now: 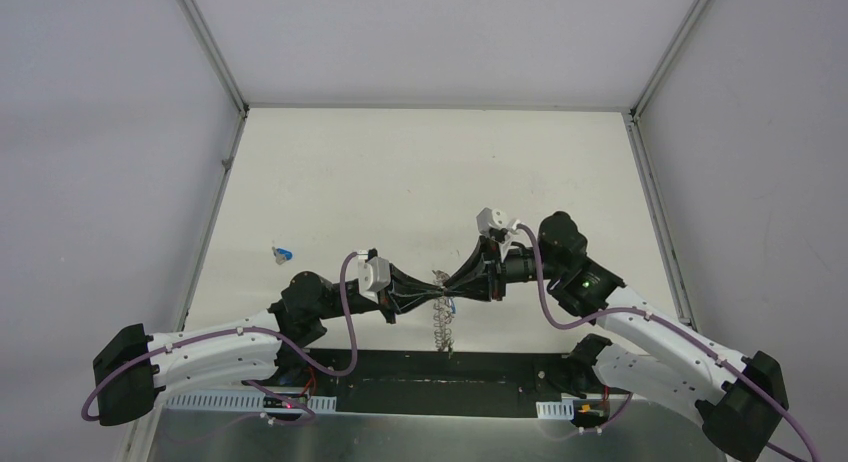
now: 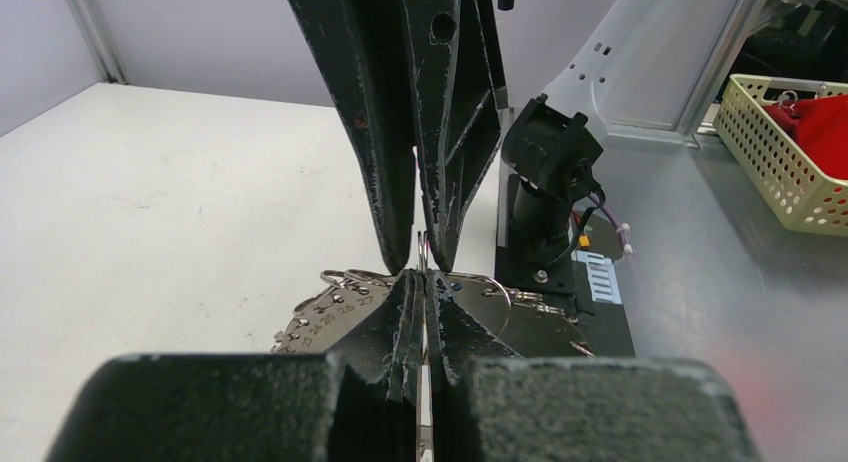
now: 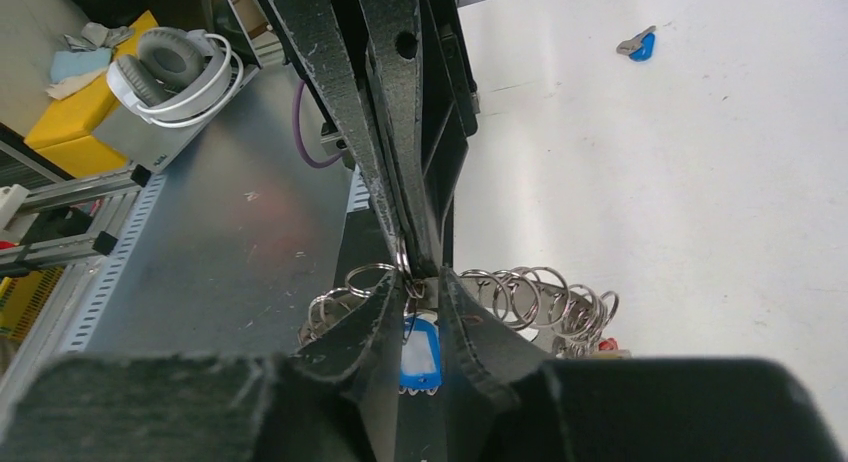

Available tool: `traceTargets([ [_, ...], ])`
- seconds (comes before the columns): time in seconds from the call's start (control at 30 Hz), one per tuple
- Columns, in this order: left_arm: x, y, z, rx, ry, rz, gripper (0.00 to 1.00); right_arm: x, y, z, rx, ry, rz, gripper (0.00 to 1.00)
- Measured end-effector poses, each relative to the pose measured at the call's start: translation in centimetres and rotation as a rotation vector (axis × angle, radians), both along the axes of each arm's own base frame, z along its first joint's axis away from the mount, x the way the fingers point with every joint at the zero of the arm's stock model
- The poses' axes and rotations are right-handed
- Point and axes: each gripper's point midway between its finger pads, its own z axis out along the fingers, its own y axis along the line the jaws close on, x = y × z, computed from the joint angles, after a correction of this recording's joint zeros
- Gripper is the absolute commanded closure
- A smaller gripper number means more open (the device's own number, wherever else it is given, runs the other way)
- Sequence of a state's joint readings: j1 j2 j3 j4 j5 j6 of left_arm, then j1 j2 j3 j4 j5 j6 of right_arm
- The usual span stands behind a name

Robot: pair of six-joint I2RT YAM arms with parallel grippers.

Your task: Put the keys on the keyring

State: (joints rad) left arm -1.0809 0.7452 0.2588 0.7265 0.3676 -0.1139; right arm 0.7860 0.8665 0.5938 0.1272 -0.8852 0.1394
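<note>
The keyring (image 2: 335, 312), a grey numbered disc edged with wire loops (image 3: 540, 292), hangs between both arms above the table's near edge (image 1: 442, 327). My left gripper (image 2: 424, 278) is shut on its thin top edge. My right gripper (image 3: 422, 280) faces it tip to tip, jaws a narrow gap apart. A small split ring sits between the tips, and a blue-tagged key (image 3: 418, 350) hangs between the fingers below. Whether the pads touch the ring is unclear. A red-headed key (image 3: 605, 344) peeks out at the loops. Another blue key (image 1: 283, 252) lies loose on the white table to the left.
The grey metal bench (image 3: 230, 242) with the arm bases (image 2: 545, 182) lies just below the keyring. A yellow perforated basket with red cloth (image 2: 790, 152) stands off the table, and white headphones (image 3: 170, 67) lie beyond the bench. White walls (image 1: 120, 132) enclose the table.
</note>
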Motion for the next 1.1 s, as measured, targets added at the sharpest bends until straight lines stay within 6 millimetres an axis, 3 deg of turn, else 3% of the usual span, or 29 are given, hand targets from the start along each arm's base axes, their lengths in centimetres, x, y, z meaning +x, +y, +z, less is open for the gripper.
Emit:
traceTargets([
  [0.13,0.0,0.0,0.0,0.001,0.001,0.000,1.00,-0.2,0.1,0.1,0.002,0.012,0.011,0.99],
  [0.3,0.0,0.0,0.0,-0.002,0.005,-0.002,0.99,-0.2,0.1,0.1,0.004,0.009,0.010,1.00],
  [0.47,0.0,0.1,0.1,-0.002,0.004,0.001,0.68,-0.3,-0.1,-0.1,-0.006,0.003,0.004,1.00],
  [0.6,-0.1,0.6,0.7,0.000,0.003,0.013,0.58,-0.5,-0.7,-1.4,-0.074,0.016,-0.002,1.00],
  [0.83,0.4,0.7,1.4,0.089,0.003,0.040,0.56,-0.2,-1.8,-1.7,-0.224,-0.011,0.000,1.00],
  [1.1,1.5,-0.8,-0.3,0.286,0.024,0.046,0.61,0.3,-2.1,-2.0,-0.364,0.016,0.030,1.00],
])
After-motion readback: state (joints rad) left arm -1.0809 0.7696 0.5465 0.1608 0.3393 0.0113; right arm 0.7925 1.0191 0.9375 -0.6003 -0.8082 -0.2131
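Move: The small ring I'm after is already pinched upright in my left fingertips, about 1 cm to the right of that hand's point, and stands about 1 cm to the left of my right hand's point, level with it and between its half-open fingers. From my right hand, the big round keyring plate hangs with its middle some 7 cm below, about 1 cm back and 1 cm left; the blue key hangs roughly 3 cm below, 1 cm back and 1 cm to the right. I close my right fingers on the small ring almost in place, and only then open my left ones to about 40% and let go. My left hand backs off a little up and left, then comes down and forward. Meanwhile my right hand keeps its pinch and draws about 2 cm right and 2 cm down; both hands tip their fingers downward, the right about 20 degrees, the left 15. ##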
